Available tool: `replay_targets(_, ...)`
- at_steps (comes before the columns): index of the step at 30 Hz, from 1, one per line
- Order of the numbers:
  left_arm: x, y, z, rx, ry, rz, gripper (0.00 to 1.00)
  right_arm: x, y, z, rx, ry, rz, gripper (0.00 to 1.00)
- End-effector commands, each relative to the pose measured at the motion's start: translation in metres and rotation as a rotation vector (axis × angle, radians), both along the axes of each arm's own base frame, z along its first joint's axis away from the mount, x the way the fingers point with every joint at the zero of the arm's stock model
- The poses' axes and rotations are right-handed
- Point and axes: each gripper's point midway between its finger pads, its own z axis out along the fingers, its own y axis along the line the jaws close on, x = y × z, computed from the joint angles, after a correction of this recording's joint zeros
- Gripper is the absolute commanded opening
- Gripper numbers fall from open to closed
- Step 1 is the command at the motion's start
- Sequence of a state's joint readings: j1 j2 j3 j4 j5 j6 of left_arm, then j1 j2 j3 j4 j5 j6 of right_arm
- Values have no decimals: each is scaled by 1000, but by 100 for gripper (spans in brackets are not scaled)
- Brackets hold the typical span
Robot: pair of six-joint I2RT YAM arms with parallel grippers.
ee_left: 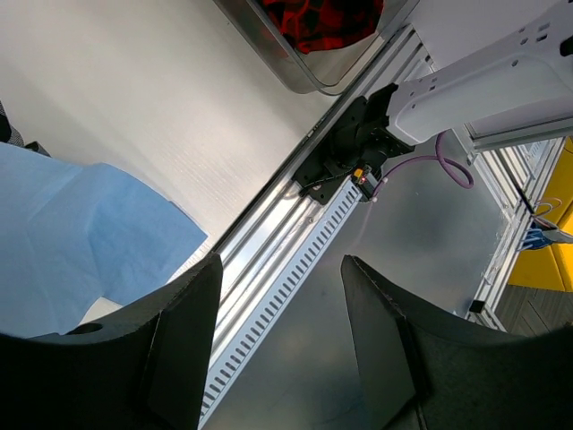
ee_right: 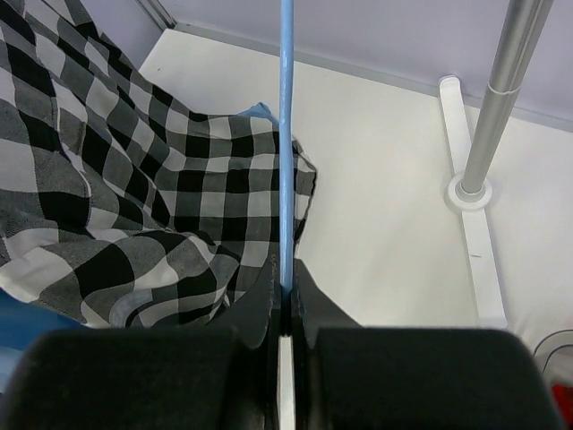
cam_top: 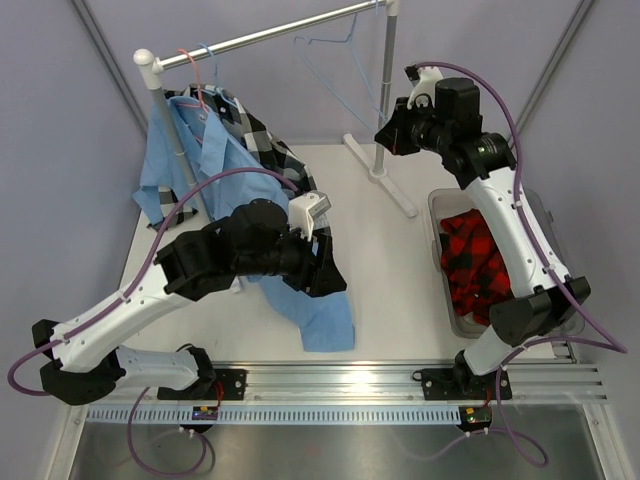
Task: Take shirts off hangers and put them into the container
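The light blue shirt (cam_top: 175, 165) hangs at the rail's left end and trails down over the table (ee_left: 81, 233). Behind it hangs the black-and-white check shirt (cam_top: 265, 145), which also fills the left of the right wrist view (ee_right: 116, 179). The red-and-black plaid shirt (cam_top: 475, 260) lies in the clear container (cam_top: 437, 205). A pink hanger hook (cam_top: 190, 65) and a blue one (cam_top: 210, 60) sit on the rail. My left gripper (ee_left: 282, 264) hovers open and empty above the blue shirt's tail (cam_top: 325, 275). My right gripper (ee_right: 286, 291) is shut on the bare light blue hanger (ee_right: 286, 134), up by the rack's right post (cam_top: 385, 135).
The silver rail (cam_top: 270, 35) runs across the back on two posts; the right post (ee_right: 501, 98) stands on a white foot (ee_right: 470, 193). The container's rim (ee_left: 295, 72) and the right arm's base (ee_left: 358, 143) show in the left wrist view, beside the slotted metal track (cam_top: 400, 385).
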State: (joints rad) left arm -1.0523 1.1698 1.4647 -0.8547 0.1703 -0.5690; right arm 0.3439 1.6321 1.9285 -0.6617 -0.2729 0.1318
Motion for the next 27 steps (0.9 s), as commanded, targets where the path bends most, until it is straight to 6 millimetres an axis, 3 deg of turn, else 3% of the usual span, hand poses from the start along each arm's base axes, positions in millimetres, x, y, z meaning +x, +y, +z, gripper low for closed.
replay_targets(1,1,-5,26,-79,-59,-17,60,-6,-7,29,34,-100,-19,0)
replay_targets(2,1,-5,28,-85,-61,-16,60,-7,-7,27,30,-95,-20,0)
replay_targets(3,1,-4,28,-85,-63,-12,60,-7,-9,24,27,-86,-23,9)
replay_targets(5,2,-4,28,-87,-67,-8,61,-10,-12,22,17,-82,-36,40)
replay_targets(6,2,-3,30,-90,-70,-9,60,-11,-14,23,16,-87,-40,48)
replay_targets(9,2,-1,38,-105,-94,-12,61,-19,-22,27,4,-91,-72,56)
replay_targets(10,2,2,40,-94,-112,-11,61,-21,-24,29,0,-93,-77,64)
replay_targets(11,7,7,56,-108,-149,16,61,-29,-26,34,-5,-91,-71,65)
replay_targets(13,12,21,68,-83,-196,56,60,-41,-21,42,5,-90,-34,66)
replay_targets(17,45,73,114,-61,-354,325,62,-85,17,74,51,-111,115,66)
replay_targets(21,60,126,150,-37,-455,534,63,-113,53,90,100,-97,269,66)
replay_targets(24,71,165,156,46,-497,693,63,-120,81,87,89,-86,385,64)
replay_targets(25,71,175,163,38,-503,732,64,-114,90,79,75,-68,404,64)
replay_targets(27,71,192,161,74,-520,781,65,-114,99,80,69,-90,459,64)
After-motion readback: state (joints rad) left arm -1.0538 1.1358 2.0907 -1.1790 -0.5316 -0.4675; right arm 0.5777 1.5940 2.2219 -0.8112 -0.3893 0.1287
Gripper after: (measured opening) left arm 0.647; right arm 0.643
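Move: The right hand, shut on the lower corner of the empty blue hanger, has the hanger's hook on the rail about 12 cm ahead and 24 cm above it; the right post stands some 14 cm ahead and 4 cm right. The black-and-white plaid shirt hangs about 21 cm left and 6 cm nearer, at roughly hand height. From the left hand, that shirt is about 25 cm ahead and 11 cm left, with the blue shirt 17 cm ahead and 16 cm left. The right hand eases back about a centimetre and opens to let go of the empty hanger, then draws back some 11 cm, rising about 10 and swinging left on the shirts' side with a 20-degree counter-clockwise turn. The left hand, empty and open, soon lifts quickly by about 17 cm and sweeps left and a little forward towards the hangers at the rail's left end, its fingers coming round counter-clockwise and up from pointing right to pointing more forward, touching nothing. ##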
